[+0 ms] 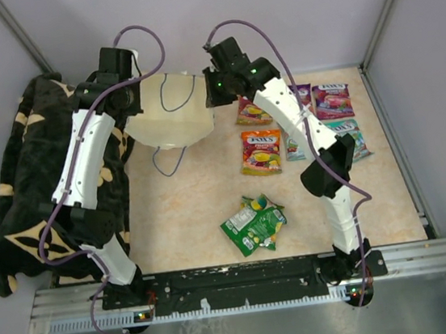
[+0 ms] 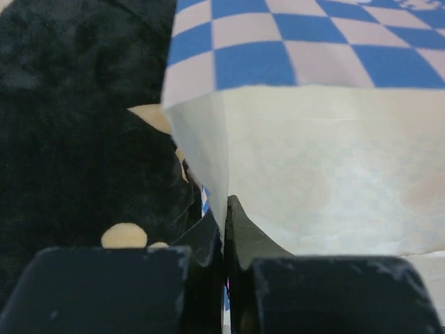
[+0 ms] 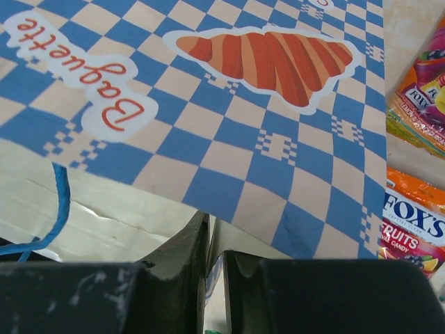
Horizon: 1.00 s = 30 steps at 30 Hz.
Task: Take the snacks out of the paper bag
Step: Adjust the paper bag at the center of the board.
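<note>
The cream paper bag (image 1: 169, 112) with a blue-white checkered band is held up at the back of the table, its mouth facing up. My left gripper (image 1: 129, 97) is shut on its left wall, seen close in the left wrist view (image 2: 226, 209) on the bag's folded corner (image 2: 313, 174). My right gripper (image 1: 212, 95) is shut on the right wall (image 3: 214, 229), with the checkered side (image 3: 208, 104) just above it. Snacks lie on the table: a green pile (image 1: 253, 223), orange packets (image 1: 261, 151), purple packets (image 1: 332, 100) and a teal one (image 1: 349, 137). The bag's inside is plain cream.
A black floral blanket (image 1: 29, 182) is heaped on the left, under the left arm, and shows dark in the left wrist view (image 2: 69, 139). A blue string handle (image 3: 61, 202) hangs from the bag. Orange packets (image 3: 414, 223) lie just right of the bag. Grey walls enclose the table.
</note>
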Available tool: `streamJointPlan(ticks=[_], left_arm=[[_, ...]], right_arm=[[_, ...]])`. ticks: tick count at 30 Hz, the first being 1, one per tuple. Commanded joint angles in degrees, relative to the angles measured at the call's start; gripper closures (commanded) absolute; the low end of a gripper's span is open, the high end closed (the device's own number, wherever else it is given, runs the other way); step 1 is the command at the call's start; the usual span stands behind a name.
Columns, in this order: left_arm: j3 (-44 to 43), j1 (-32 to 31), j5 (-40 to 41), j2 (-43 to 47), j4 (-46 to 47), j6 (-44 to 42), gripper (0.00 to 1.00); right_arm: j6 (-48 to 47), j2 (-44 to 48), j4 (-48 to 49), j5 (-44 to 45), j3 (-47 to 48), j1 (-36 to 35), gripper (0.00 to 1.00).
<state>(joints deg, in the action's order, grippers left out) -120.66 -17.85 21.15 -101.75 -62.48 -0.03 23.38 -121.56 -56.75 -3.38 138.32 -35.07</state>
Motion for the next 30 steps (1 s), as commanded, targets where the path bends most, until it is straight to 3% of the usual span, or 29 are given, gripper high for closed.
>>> streamJointPlan(ticks=[1,3,5,6,7,8,9,11,13,17,23,24,27,30], left_arm=[[0.46,0.00,-2.49,1.77,-0.93,-0.84,0.96],[-0.28,0.01,-2.61,0.34,-0.49,-1.65,0.95],[-3.92,0.13,-1.82,-2.78,-0.07,-3.42,0.85],[-7.99,0.37,-0.27,-5.45,-0.01,-4.54,0.65],[-13.84,0.67,2.11,-8.59,0.36,-5.72,0.34],[-20.33,1.35,6.90,-11.79,2.77,-6.59,0.09],[-23.64,2.23,9.82,-13.48,7.24,-6.23,0.01],[-17.98,3.21,13.25,-11.33,17.99,-5.70,0.00],[-3.23,3.34,11.01,-3.32,29.67,-4.84,0.00],[23.78,3.28,4.05,18.18,45.24,0.58,0.00],[61.51,2.96,-14.44,49.30,66.04,12.89,0.00],[67.04,2.87,-15.67,53.75,68.65,14.33,0.00],[79.04,2.66,-9.61,66.19,70.62,17.66,0.00],[84.60,2.64,-2.64,74.01,66.68,20.50,0.00]], right_arm=[[-1.93,4.30,1.51,-2.38,1.17,0.70,0.85],[-1.86,2.62,1.60,-3.61,3.45,1.79,0.85],[-1.14,-0.56,1.61,-6.16,8.41,3.78,0.78],[-0.58,-2.83,2.74,-8.01,11.16,5.63,0.59],[-0.19,-3.86,4.36,-9.19,13.05,7.10,0.18],[-0.05,-4.16,7.05,-9.80,13.58,8.41,0.03],[0.11,-3.68,9.47,-9.63,12.80,9.34,0.01],[0.20,0.28,14.60,-9.40,6.14,10.09,0.01],[-0.37,7.94,22.46,-9.35,-7.40,9.48,0.01],[-1.67,26.82,41.31,-5.74,-38.46,7.21,0.01],[-6.09,47.28,57.88,-3.31,-67.28,1.50,0.01],[-6.05,49.22,59.73,-3.37,-71.16,0.94,0.01],[-3.46,53.87,67.17,-4.57,-82.29,0.02,0.01],[-0.22,56.38,73.83,-5.28,-89.87,-0.30,0.01]])
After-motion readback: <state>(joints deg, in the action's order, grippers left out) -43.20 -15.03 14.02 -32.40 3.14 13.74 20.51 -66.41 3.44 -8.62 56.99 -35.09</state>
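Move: The paper bag is pinched by its two sides at the rim, its mouth tipped towards me. Its middle lies about 9 cm right of my left hand, 7 cm ahead and 12 cm below; from my right hand it is about 11 cm left, 7 ahead, 10 below. Down on the table, the nearer orange packet sits roughly 12 cm right of my right hand and about level with it, the farther one some 14 cm beyond that. The dark blanket's middle is some 30 cm left of my left hand, about level. I open both grippers wide and let go of the bag's rim, both hands carrying on forward about 8 cm and up a little, the right one also easing to the right. Then I pull both back towards me, clear of the bag: the left some 24 cm, rising slightly, its fingers tipping strongly up, the right a bit less far, its fingers tipping up too. ##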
